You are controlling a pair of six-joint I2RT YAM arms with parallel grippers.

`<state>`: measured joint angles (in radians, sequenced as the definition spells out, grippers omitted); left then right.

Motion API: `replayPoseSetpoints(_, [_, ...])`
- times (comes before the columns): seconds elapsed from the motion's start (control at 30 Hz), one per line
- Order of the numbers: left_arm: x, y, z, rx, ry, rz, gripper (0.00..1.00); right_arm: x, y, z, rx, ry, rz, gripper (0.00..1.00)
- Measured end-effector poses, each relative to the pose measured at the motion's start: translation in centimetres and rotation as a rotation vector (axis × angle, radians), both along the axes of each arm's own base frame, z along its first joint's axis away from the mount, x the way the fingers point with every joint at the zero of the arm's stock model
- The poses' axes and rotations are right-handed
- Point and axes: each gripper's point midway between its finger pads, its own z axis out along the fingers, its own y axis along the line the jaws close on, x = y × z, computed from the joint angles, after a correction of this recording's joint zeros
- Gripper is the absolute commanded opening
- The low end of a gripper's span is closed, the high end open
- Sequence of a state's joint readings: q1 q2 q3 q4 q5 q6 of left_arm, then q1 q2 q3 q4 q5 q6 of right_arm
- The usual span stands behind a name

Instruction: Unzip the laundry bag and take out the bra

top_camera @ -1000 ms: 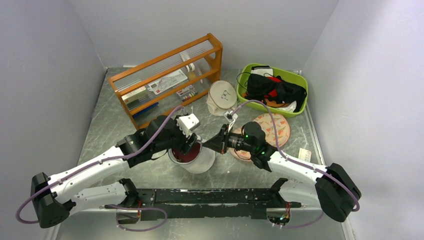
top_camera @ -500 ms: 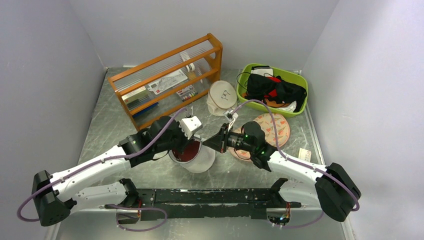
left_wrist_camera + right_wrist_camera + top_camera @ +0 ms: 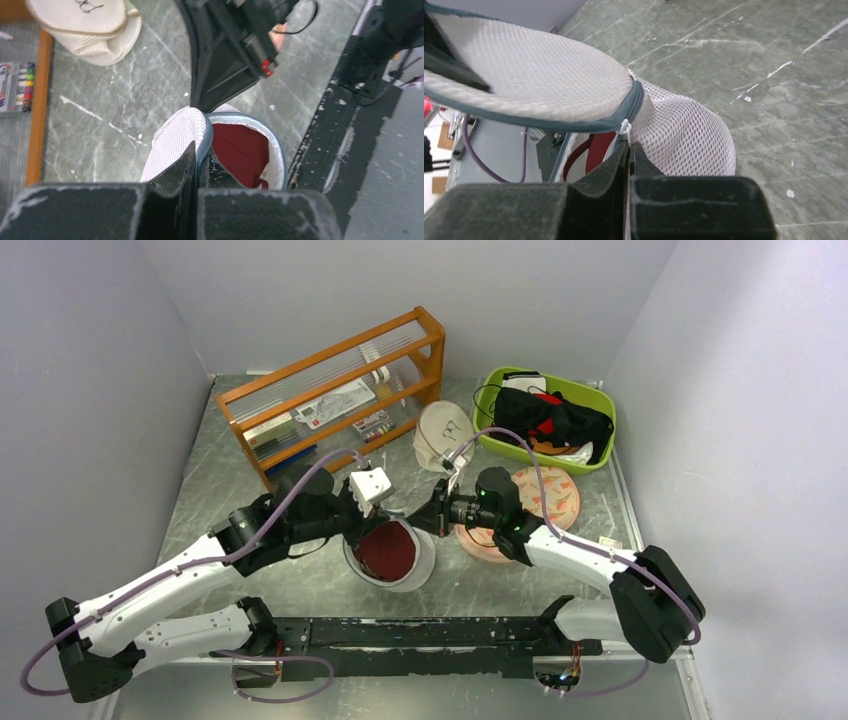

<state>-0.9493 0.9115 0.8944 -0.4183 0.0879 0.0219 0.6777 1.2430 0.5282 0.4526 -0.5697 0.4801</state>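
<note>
The white mesh laundry bag (image 3: 412,568) lies between my two arms, its dark-edged mouth gaping toward the top camera. The maroon bra (image 3: 388,551) fills the opening. My left gripper (image 3: 360,528) is shut on the bag's zip-edged rim; the left wrist view has its fingertips (image 3: 186,159) pinching that edge (image 3: 204,131) beside the bra (image 3: 240,150). My right gripper (image 3: 433,519) is shut on the white zip pull. In the right wrist view, that gripper (image 3: 629,146) clamps the pull (image 3: 625,128) below the round lid (image 3: 524,80), with the bra (image 3: 600,145) behind.
An orange wooden rack (image 3: 335,390) stands at the back left. A cream round pouch (image 3: 443,435) sits behind the bag. A green basket (image 3: 597,395) of black clothing is at the back right. A peach pad (image 3: 545,498) lies under the right arm. A black rail (image 3: 420,632) runs along the near edge.
My left gripper has closed on the bag's rim and risen a little. The bag's mouth now gapes wider and shows more of the bra. The right gripper stayed shut and shifted slightly.
</note>
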Motion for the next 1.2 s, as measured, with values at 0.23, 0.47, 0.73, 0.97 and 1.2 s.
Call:
replayPoseSetpoints(0.23, [-1.8,-1.2,3.4,-0.065,0.032,-0.102,0.07,-1.0,1.0,-0.1,-0.002,-0.028,0.14,0.0])
replayPoseSetpoints(0.47, [-2.6,-1.9,4.1,-0.092,0.091,-0.131,0.07,-1.0,1.7,0.5,0.006,-0.068,0.21,0.0])
replayPoseSetpoints(0.73, [-2.5,-2.2,4.2,-0.162,0.223,-0.028,0.07,-0.5,1.7,0.1,-0.026,-0.076,0.206,0.06])
replayPoseSetpoints(0.97, [0.1,-1.0,4.2,-0.237,0.313,0.262,0.07,1.9,-0.6,-0.6,-0.149,-0.006,-0.026,0.39])
replayPoseSetpoints(1.2, [2.3,0.5,4.8,-0.285,0.342,0.476,0.07,2.2,-3.6,-2.2,-0.3,0.12,-0.179,0.78])
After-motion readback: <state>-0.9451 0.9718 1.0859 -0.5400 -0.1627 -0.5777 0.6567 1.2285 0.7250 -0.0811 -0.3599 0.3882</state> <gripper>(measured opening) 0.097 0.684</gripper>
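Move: My left hand still pinches the rim of the laundry bag's lid, with the bra inside the bag some 3 cm back, 2 cm to the right and 13 cm below it; the spare cream bag lies about 24 cm ahead and 14 cm right of that hand, 20 cm down. From my right hand, still shut on the zipper pull, the bra is roughly 4 cm back, 5 cm left and 9 cm lower, and the patterned bags lie about 5 cm ahead, 24 cm right and 14 cm below. I lift the lid rim with my left hand, drawing it up and a little back and right, then swing it about 5 cm forward and slightly left, turning counter-clockwise some 30 degrees as I keep the pinch. My right hand edges 2 cm left with the zipper pull still gripped, then opens, lets go of it and withdraws right, forward and down beside the bag. ##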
